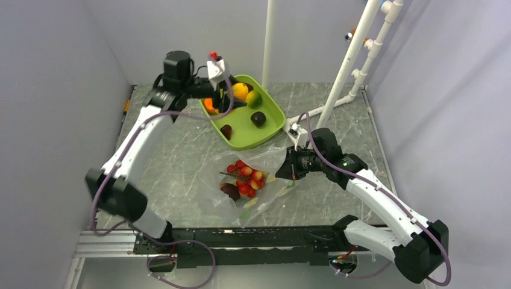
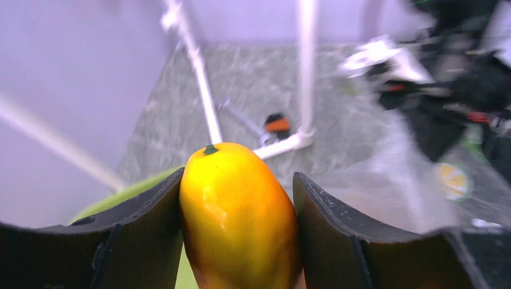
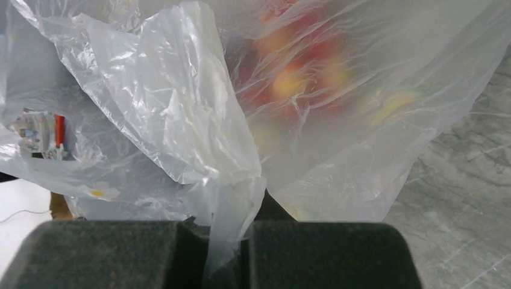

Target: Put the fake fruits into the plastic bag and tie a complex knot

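My left gripper point(image 1: 218, 103) is over the left side of the lime green tray point(image 1: 272, 126), shut on a yellow-orange oblong fruit point(image 2: 238, 220) that fills the gap between its fingers point(image 2: 150, 232); an orange in the tray peeks out under the gripper in the top view point(image 1: 208, 105). The tray holds an orange point(image 1: 240, 91), a green-yellow fruit point(image 1: 253, 98) and two dark maroon fruits point(image 1: 258, 118). The clear plastic bag point(image 1: 241, 192) lies on the table with red-pink berries point(image 1: 247, 176) and a maroon fruit point(image 1: 229, 191) inside. My right gripper point(image 1: 289, 168) is shut on the bag's edge point(image 3: 232, 211). No knot shows.
White PVC pipes point(image 1: 355, 66) stand at the back right of the table, with a vertical white post point(image 1: 267, 42) behind the tray. Grey walls close in on both sides. The marbled grey tabletop point(image 1: 175, 156) lies between tray and bag.
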Robot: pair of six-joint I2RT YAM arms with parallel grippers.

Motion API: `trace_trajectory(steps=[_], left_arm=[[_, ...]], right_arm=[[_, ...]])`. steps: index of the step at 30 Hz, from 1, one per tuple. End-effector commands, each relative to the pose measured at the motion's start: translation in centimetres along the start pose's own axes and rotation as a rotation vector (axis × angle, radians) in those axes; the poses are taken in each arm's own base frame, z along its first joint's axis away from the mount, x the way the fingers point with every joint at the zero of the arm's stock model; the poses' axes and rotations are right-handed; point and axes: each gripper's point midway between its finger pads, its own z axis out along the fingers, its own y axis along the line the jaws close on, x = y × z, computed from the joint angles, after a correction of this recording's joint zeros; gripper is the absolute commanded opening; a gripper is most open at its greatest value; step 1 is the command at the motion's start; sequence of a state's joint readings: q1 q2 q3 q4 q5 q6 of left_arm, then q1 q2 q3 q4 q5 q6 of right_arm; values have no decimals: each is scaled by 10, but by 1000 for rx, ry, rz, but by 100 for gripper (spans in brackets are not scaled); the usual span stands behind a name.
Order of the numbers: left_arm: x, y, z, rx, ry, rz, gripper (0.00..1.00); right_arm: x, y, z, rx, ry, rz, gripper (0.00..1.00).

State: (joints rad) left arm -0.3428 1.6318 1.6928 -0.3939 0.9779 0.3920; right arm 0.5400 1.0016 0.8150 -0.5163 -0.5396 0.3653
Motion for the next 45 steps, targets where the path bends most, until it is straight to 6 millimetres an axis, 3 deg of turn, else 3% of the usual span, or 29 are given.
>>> trace_trajectory(steps=[1, 3, 6, 8, 12, 15, 17, 25, 29, 32, 35, 37, 38, 45], left_arm=[[-63, -88, -24, 237, -203, 171, 38], [-66, -124, -28, 307, -216, 258, 38], [-52, -174, -29, 416, -195, 374, 39], [-29, -202, -29, 478, -146, 446, 38], [23, -231, -23, 540, -56, 504, 37], [55, -233, -14, 529, -5, 559, 35], [77, -225, -4, 486, 52, 611, 35], [149, -152, 41, 233, 307, 641, 41], [197, -151, 44, 242, 346, 763, 50], [219, -149, 44, 249, 402, 752, 66], [213, -151, 42, 268, 415, 691, 81], [192, -162, 39, 296, 365, 648, 96], [175, -172, 37, 327, 310, 631, 99], [84, -224, 6, 453, 57, 534, 99]], right_arm=[[-37, 29, -7, -83, -101, 23, 0], [-44, 33, -9, -94, -122, 47, 0], [-53, 39, -13, -107, -147, 78, 0], [-58, 42, -16, -115, -164, 88, 0], [-61, 46, -19, -131, -172, 119, 0], [-60, 46, -20, -138, -173, 142, 0], [-61, 47, -21, -147, -178, 150, 0], [-63, 46, -19, -148, -166, 153, 0], [-61, 43, -17, -137, -157, 165, 0], [-61, 43, -16, -141, -151, 171, 0], [-58, 38, -14, -121, -147, 165, 0], [-56, 33, -13, -102, -141, 164, 0], [-55, 32, -12, -97, -139, 161, 0], [-46, 17, -6, -47, -121, 128, 0]])
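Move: Down below and back from the left hand, which already grips the mango high up, the red fruits in the plastic bag lie about 11 cm back, in line sideways and some 31 cm lower. The dark fruit beside them is roughly 16 cm back and 5 cm left; the avocado in the green tray is about 15 cm ahead and 3 cm right, as low. From the right hand, still pinching the bag's rim, the red fruits lie about 8 cm ahead, 10 cm left and 15 cm down. Swinging back about 22 cm with a slight rise, the left hand carries the mango off from the tray, then sinks and comes some 9 cm forward again into the bag's mouth, fingers tipping down and towards the base. Low over the red fruits it opens wide, lets the mango go and starts back up. The right hand keeps its pinch and raises the rim about 4 cm, rolling slightly. ##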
